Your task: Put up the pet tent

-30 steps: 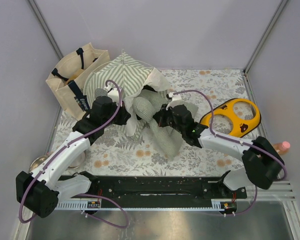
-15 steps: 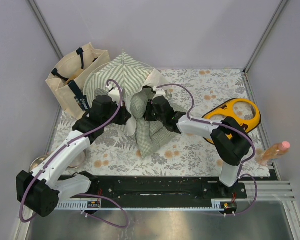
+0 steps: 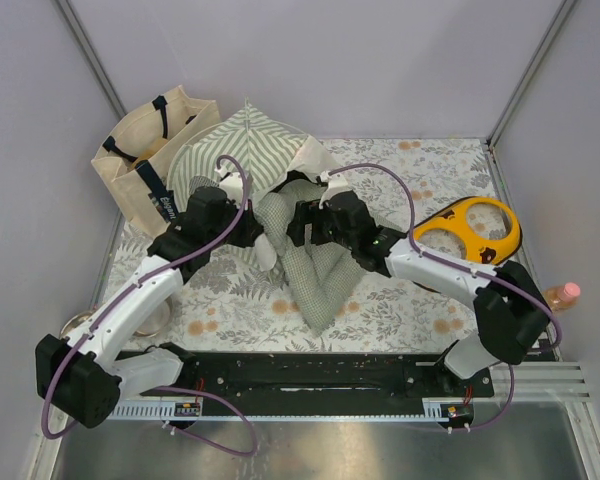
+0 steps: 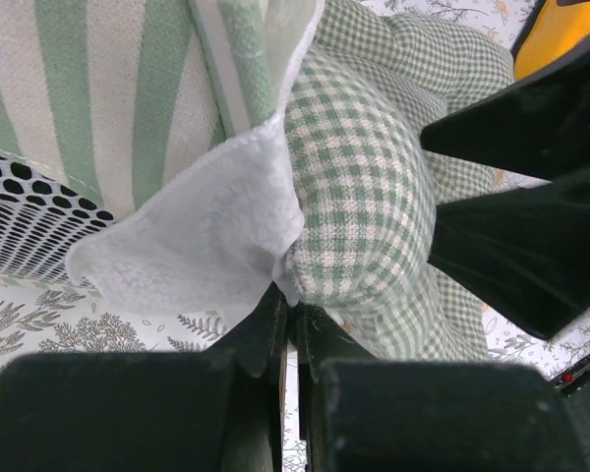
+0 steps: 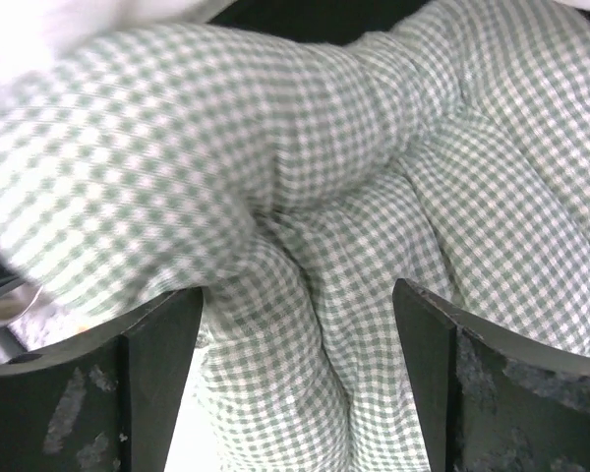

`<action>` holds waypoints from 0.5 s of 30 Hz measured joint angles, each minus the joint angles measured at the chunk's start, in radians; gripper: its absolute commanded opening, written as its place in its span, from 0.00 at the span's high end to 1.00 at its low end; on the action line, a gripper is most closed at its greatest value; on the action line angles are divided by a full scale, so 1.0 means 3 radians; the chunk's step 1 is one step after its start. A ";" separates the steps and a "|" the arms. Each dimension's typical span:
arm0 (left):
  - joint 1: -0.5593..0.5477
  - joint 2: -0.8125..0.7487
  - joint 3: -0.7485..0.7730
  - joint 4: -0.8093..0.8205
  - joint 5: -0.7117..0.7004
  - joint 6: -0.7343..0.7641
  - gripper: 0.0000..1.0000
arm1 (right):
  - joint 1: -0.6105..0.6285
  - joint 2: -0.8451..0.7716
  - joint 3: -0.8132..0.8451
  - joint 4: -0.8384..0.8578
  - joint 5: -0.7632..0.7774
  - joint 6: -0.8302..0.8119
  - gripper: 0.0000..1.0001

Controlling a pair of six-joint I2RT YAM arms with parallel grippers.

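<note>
The pet tent [image 3: 242,148] stands at the back left, green-and-white striped, with a mesh panel [image 4: 20,228] and a white fleecy flap [image 4: 192,236]. My left gripper [image 3: 261,236] is shut on the lower tip of that flap [image 4: 287,300]. A green checked cushion [image 3: 315,272] lies bunched in front of the tent's opening. My right gripper [image 3: 302,224] stands open over the cushion's upper end, and the wrist view shows checked fabric [image 5: 354,197] bulging between its fingers [image 5: 162,364] without being pinched. The right gripper's dark fingers [image 4: 526,202] appear close beside the left one.
A beige canvas tote bag [image 3: 145,165] stands left of the tent. A yellow two-holed object [image 3: 467,232] lies at the right, a bottle with a pink cap [image 3: 563,294] at the far right edge, and a metal bowl [image 3: 78,322] at the near left. Grey walls enclose the floral mat [image 3: 410,300].
My right gripper has opened and let go of the cushion after carrying it left toward the tent. The cushion has slumped. My left gripper stays shut on the flap.
</note>
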 measured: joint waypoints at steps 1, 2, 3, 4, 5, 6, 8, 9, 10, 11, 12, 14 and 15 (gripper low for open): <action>-0.0001 0.0011 0.0010 -0.0013 -0.0001 0.0001 1.00 | -0.0005 -0.0079 -0.0024 -0.0004 -0.0058 -0.0047 0.10; -0.0001 0.0022 0.0022 -0.0020 -0.0003 0.0001 1.00 | -0.0013 -0.0146 -0.0038 -0.0003 -0.0137 -0.0083 0.10; -0.0001 0.0032 0.0031 -0.0028 -0.0003 0.0001 1.00 | -0.0017 -0.0195 -0.0043 0.0008 -0.0223 -0.0113 0.10; -0.0001 0.0041 0.0039 -0.0031 -0.0003 0.0001 1.00 | -0.0019 -0.0224 -0.0043 0.0029 -0.0301 -0.0146 0.10; -0.0001 0.0048 0.0043 -0.0033 -0.0001 0.0001 1.00 | -0.0019 -0.0231 -0.0043 0.0058 -0.0351 -0.0170 0.10; -0.0001 0.0050 0.0046 -0.0033 -0.0001 0.0001 1.00 | -0.0019 -0.0224 -0.0038 0.0111 -0.0418 -0.0197 0.11; -0.0001 0.0055 0.0050 -0.0034 -0.0001 0.0003 1.00 | -0.0019 -0.0121 0.0034 0.0170 -0.0534 -0.0239 0.19; -0.0001 0.0055 0.0050 -0.0038 -0.0001 0.0005 1.00 | -0.0019 -0.0038 0.0104 0.0178 -0.0571 -0.0253 0.33; 0.0000 0.0055 0.0051 -0.0042 -0.0008 0.0011 1.00 | -0.0019 0.0089 0.0215 0.0193 -0.0632 -0.0270 0.50; 0.0001 0.0055 0.0052 -0.0045 -0.0025 0.0014 1.00 | -0.0020 0.0221 0.0324 0.0209 -0.0685 -0.0271 0.67; 0.0004 0.0055 0.0053 -0.0047 -0.0039 0.0023 1.00 | -0.0020 0.0350 0.0427 0.0220 -0.0740 -0.0268 0.86; 0.0008 0.0055 0.0053 -0.0050 -0.0052 0.0033 1.00 | -0.0018 0.0525 0.0543 0.0258 -0.0754 -0.0238 1.00; 0.0009 0.0055 0.0053 -0.0051 -0.0052 0.0036 1.00 | -0.0018 0.0580 0.0552 0.0292 -0.0718 -0.0174 1.00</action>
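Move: The cushion's bunched upper fold, partly in the tent mouth, stands about 6 cm left of the open right hand, 2 cm ahead and roughly level. From that hand the white door flap hangs some 8 cm left, 3 cm back and a few centimetres lower, while the dark tent mouth is about 9 cm straight ahead, slightly below. From the left hand, still pinching the flap, the fold lies roughly 4 cm right, 5 cm ahead and slightly lower. With its fingers wide, the right hand first rises about 3 cm and eases back a little, then swings some 6 cm left, coming forward about 3 cm and down 2 cm onto the cushion's fold beside the white flap, while turning around 10 degrees counter-clockwise. Its fingers shut late on the way and pinch the checked fabric near the fold's left end, as the left hand stays practically in place and keeps its grip on the flap, holding it aside. ##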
